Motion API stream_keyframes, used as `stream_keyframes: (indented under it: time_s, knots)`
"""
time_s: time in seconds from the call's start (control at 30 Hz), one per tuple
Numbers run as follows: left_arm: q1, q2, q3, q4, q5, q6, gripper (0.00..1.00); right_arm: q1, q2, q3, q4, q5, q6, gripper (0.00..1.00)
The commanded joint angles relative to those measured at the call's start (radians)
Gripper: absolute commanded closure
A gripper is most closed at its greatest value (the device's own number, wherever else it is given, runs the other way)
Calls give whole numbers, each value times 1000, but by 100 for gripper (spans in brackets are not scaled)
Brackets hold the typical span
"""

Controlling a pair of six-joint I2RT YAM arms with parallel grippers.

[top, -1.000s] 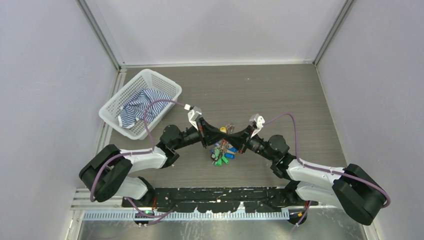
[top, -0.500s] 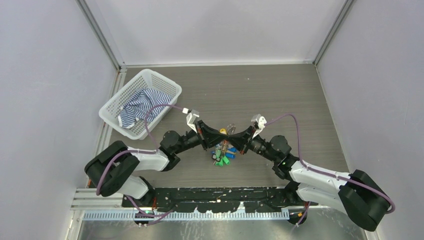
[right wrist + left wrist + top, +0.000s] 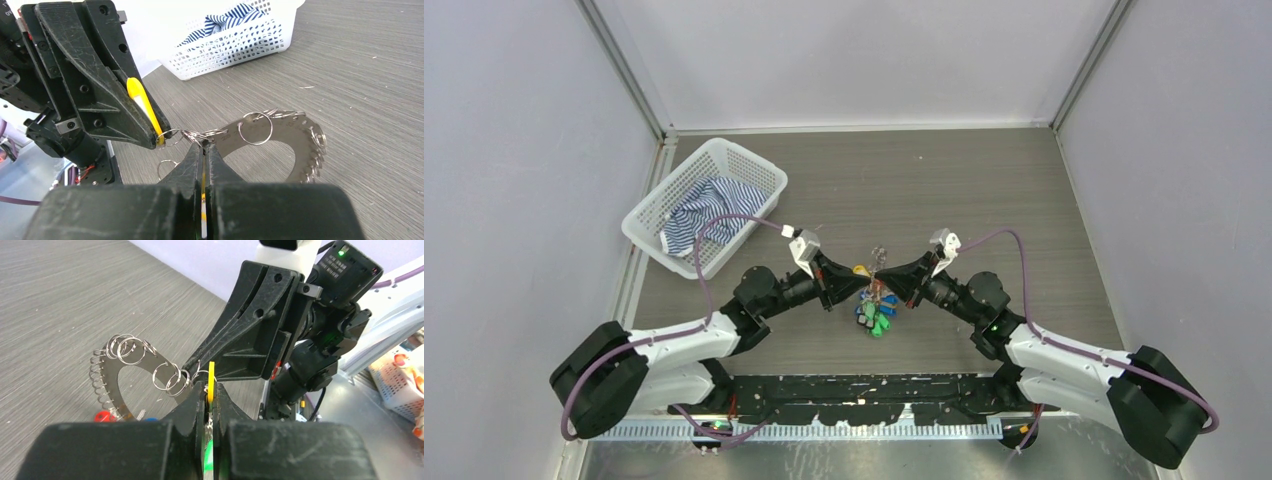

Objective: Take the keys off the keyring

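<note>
The keyring (image 3: pixel 116 371) is a flat toothed metal ring strung with small wire loops, held above the table between both arms. My right gripper (image 3: pixel 204 146) is shut on one end of the keyring (image 3: pixel 295 134). My left gripper (image 3: pixel 207 390) is shut on a yellow-headed key (image 3: pixel 211 381), which a small loop joins to the ring. In the right wrist view that yellow key (image 3: pixel 140 103) sticks out of the left fingers. The other keys (image 3: pixel 875 312), with blue and green heads, hang in a bunch under the two grippers.
A white basket (image 3: pixel 659 205) holding a striped cloth stands at the back left, also seen in the right wrist view (image 3: pixel 240 42). The arms' base rail (image 3: pixel 854 392) runs along the near edge. Walls close in the table on three sides.
The left arm has drawn back to the left, so the two grippers stand a little apart. The yellow key went with the left gripper. The hanging bunch shifted slightly right.
</note>
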Motion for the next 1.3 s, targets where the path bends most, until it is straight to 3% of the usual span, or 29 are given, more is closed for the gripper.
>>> stream_keyframes:
  time_s: [0.0,0.3,0.47,0.73,0.97,1.0,1.07,1.1,1.27]
  knots:
    - [-25,-35,18,-227,70,107,100,-49,-36,42,157,170,-33,99]
    - [-25,-53,58,-301,0,161,100,-47,-50,46,136,90,-58,99]
    - [-25,-114,119,-424,-76,220,100,-16,-57,92,9,67,-121,99]
    - [-30,-112,259,-601,-14,280,100,20,-44,190,-172,89,-144,99]
    - [-49,-90,305,-643,-60,302,100,22,-51,186,-173,67,-139,99]
    - [-49,-93,314,-657,-82,300,100,22,-54,174,-155,70,-132,94]
    - [-49,-103,330,-683,-125,289,100,22,-56,124,-85,97,-115,70]
    - [-49,-108,332,-685,-144,274,100,23,-53,100,-50,112,-112,64]
    - [-49,-121,312,-643,-188,199,100,22,-38,24,61,126,-108,55]
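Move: The yellow key's wire loop is already pinched in the right fingertips. From the left hand, which still grips the yellow key, that loop lies some 2 cm to the right and 1 cm ahead, level with it. The key lies about 2 cm left and 1 cm back from the right hand. The keyring's flat hoop hangs roughly 3 cm ahead of the right hand and 4 cm below, and the bunch of tags about 5 cm back and 8 cm below. The yellow key stays clamped in the shut left fingers while that hand eases about 2 cm forward, dips, lifts and sinks back, tipping its fingers down some 20 degrees. The right hand, pinching the wire loop at first, dips slightly, rises to end about 1 cm up and forward, then spreads its fingers nearly halfway and lets go. ##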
